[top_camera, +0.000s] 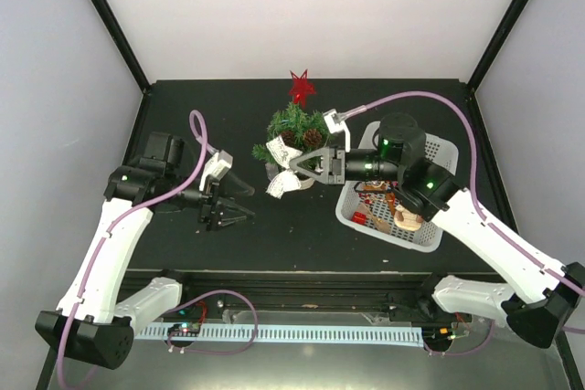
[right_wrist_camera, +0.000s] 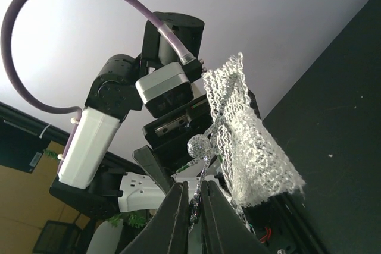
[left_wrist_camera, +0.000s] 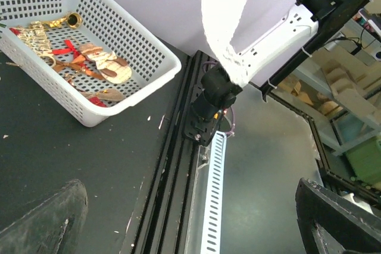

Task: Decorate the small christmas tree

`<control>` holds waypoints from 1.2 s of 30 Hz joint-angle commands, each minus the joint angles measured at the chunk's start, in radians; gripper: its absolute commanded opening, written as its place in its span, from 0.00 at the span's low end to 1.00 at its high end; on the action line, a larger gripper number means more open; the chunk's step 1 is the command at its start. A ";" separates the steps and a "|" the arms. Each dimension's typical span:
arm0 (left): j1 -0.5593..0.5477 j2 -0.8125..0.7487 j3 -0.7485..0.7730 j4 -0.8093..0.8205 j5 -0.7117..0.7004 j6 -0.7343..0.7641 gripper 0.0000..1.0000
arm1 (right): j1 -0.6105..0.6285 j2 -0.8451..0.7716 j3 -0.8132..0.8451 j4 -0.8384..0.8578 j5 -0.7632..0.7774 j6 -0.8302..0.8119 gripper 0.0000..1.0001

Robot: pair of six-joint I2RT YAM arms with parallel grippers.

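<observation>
The small christmas tree (top_camera: pixel 292 130) stands at the back middle of the black table, with a red star (top_camera: pixel 301 87) on top and pinecones among its branches. My right gripper (top_camera: pixel 309 167) is just in front of the tree, shut on the thin glittery stem of a white mesh ribbon ornament (top_camera: pixel 287 181) with a silver ball. In the right wrist view the ribbon ornament (right_wrist_camera: pixel 250 147) rises from the right gripper (right_wrist_camera: pixel 193 197). My left gripper (top_camera: pixel 236 206) hangs open and empty to the left of the tree. Its fingers (left_wrist_camera: pixel 41 218) sit far apart, and the ribbon (left_wrist_camera: pixel 223 16) dangles at the top of that view.
A white perforated basket (top_camera: pixel 434 226) with several gold, red and wooden ornaments sits at the right, under the right arm. The left wrist view also has the basket (left_wrist_camera: pixel 149 81). The table's front rail (top_camera: pixel 302 280) and a white slotted cable duct (left_wrist_camera: pixel 211 206) run along the near edge.
</observation>
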 commanded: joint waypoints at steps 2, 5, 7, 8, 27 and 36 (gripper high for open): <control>0.000 -0.026 0.000 0.030 0.046 -0.016 0.96 | 0.066 0.027 -0.010 0.087 0.062 0.030 0.11; 0.005 -0.028 0.000 0.030 0.053 -0.016 0.96 | 0.096 0.048 -0.015 0.102 0.073 0.039 0.10; 0.006 -0.030 0.000 0.030 0.056 -0.016 0.96 | 0.115 0.062 -0.016 0.119 0.076 0.047 0.10; 0.009 -0.033 -0.001 0.028 0.058 -0.016 0.96 | 0.125 0.071 -0.016 0.120 0.081 0.047 0.10; 0.013 -0.068 -0.022 0.022 0.063 0.014 0.45 | 0.257 0.214 0.052 0.164 0.093 0.076 0.10; 0.014 -0.094 -0.049 0.069 0.006 -0.017 0.02 | 0.259 0.170 0.078 0.138 0.093 0.057 0.10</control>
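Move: The white bow already hangs from the right fingers, roughly 8 cm to the left hand's right, 4 cm ahead of it and 4 cm higher. From the right hand, the open left gripper lies about 10 cm to the left, 5 cm back and 6 cm lower. The christmas tree stands some 11 cm ahead of the right hand, 1 cm right and 20 cm below; the basket is about 24 cm right, 10 cm ahead and 32 cm down. Leftward, some 9 cm, and also back and down by about 4 cm each, the right hand carries the white bow away from the tree into the left gripper's open jaws, turning about 10 degrees counter-clockwise and keeping its pinch on the silver tie; it lifts slightly at the end. The left hand waits almost in place, then shuts its fingers on the bow's fabric. ##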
